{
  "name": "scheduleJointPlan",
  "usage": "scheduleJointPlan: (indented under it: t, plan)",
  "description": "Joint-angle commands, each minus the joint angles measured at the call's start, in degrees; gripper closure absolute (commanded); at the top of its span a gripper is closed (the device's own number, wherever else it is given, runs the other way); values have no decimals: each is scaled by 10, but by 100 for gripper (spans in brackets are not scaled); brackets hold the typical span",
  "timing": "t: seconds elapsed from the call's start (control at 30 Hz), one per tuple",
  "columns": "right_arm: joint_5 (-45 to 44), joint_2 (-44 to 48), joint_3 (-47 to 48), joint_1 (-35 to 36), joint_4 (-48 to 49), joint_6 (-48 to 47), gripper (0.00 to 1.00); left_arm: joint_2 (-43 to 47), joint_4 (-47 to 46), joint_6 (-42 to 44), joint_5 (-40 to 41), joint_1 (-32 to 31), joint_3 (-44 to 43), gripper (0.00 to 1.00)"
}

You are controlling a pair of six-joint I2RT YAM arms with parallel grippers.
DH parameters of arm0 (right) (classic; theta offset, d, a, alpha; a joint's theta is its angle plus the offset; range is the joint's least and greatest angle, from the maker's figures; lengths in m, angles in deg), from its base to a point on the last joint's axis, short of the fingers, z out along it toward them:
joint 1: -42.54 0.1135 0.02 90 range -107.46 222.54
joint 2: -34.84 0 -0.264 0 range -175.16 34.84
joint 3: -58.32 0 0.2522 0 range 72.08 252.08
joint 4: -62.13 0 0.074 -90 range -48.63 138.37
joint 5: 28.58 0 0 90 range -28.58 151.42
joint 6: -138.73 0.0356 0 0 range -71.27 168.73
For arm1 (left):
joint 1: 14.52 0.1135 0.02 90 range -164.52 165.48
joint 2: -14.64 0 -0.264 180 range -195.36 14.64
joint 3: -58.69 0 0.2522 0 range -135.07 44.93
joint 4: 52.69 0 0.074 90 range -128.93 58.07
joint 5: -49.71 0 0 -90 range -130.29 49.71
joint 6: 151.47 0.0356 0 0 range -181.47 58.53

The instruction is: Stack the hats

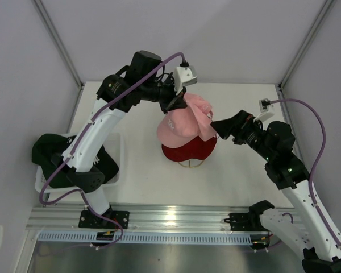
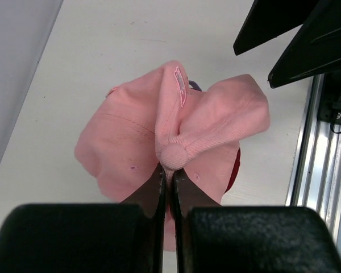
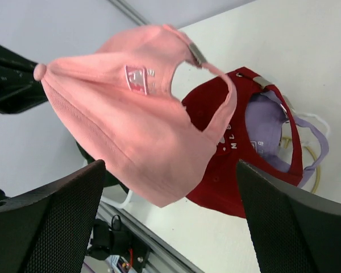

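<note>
My left gripper (image 1: 173, 103) (image 2: 169, 170) is shut on the crown of the pink hat (image 1: 182, 122) (image 2: 131, 136) (image 3: 119, 125), pinching the fabric just under its top button. The hat hangs bunched from it over the red hat (image 1: 188, 149) (image 2: 234, 168) (image 3: 238, 170). The red hat sits over the lavender hat (image 3: 267, 125) on the gold wire stand (image 1: 190, 165) (image 3: 317, 176). Just right of the pink hat, my right gripper (image 1: 217, 129) (image 3: 170, 222) is open wide, and the hat's lower edge hangs in front of its fingers (image 3: 45, 227). Dark hats (image 1: 51, 151) lie at the left.
A white tray (image 1: 118, 149) at the table's left edge holds the dark hats, partly under the left arm. A metal rail (image 1: 176, 216) runs along the near edge. Grey walls close the table's back and sides.
</note>
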Motion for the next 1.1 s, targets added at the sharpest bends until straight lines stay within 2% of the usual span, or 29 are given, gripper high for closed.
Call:
scheduleJointPlan:
  t: [0.0, 0.07, 0.17, 0.3, 0.43, 0.5, 0.73, 0.9, 1.03, 1.07]
  plan:
    - [-21, -12, 35, -20, -58, 30, 0, 16, -25, -3, -21, 1, -18, 97]
    - [46, -7, 3, -35, -8, 93, 0, 25, -28, 4, -59, 2, -15, 97]
    - [75, 5, -46, -43, 109, 178, 0, 39, -33, 19, -98, 2, 1, 97]
    - [85, -11, -72, -54, 183, 204, 1, 58, -20, 41, -140, 1, 7, 97]
    - [106, -62, 0, -74, 113, 143, 1, 71, -7, 53, -143, 2, 9, 97]
    - [106, -81, 30, -75, 55, 102, 5, 73, -4, 53, -138, 2, 11, 97]
    - [122, -88, 50, -77, 54, 91, 16, 78, -7, 47, -135, 2, 17, 97]
    - [152, -111, 51, -70, 33, 65, 29, 76, -17, 44, -139, 2, 16, 97]
    - [140, -139, 68, -33, -25, -17, 37, 74, -20, 41, -142, 1, 17, 97]
    - [134, -144, 71, -28, -31, -34, 48, 73, -21, 39, -141, 2, 18, 96]
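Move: The pink hat, pinched at its crown button by the left hand, has its back strap about 4 cm ahead and 4 cm left of the open right hand, some 2 cm lower; the hat's middle is about 4 cm ahead and 13 cm left of it. The red hat on the stand, where the pink one is going, lies some 5 cm back, 4 cm right and 14 cm below the left hand; from the right hand it is about 3 cm ahead, 11 cm left and 9 cm down. The pink hat is drawn back about 5 cm and raised some 4 cm over the red hat by the left hand, which keeps its pinch and turns roughly 10 degrees clockwise. The right hand, wide open at first, reaches some 3 cm forward to the hat's back strap, then drifts left and down while closing to a little over half, the strap between its fingers but not yet pinched. ##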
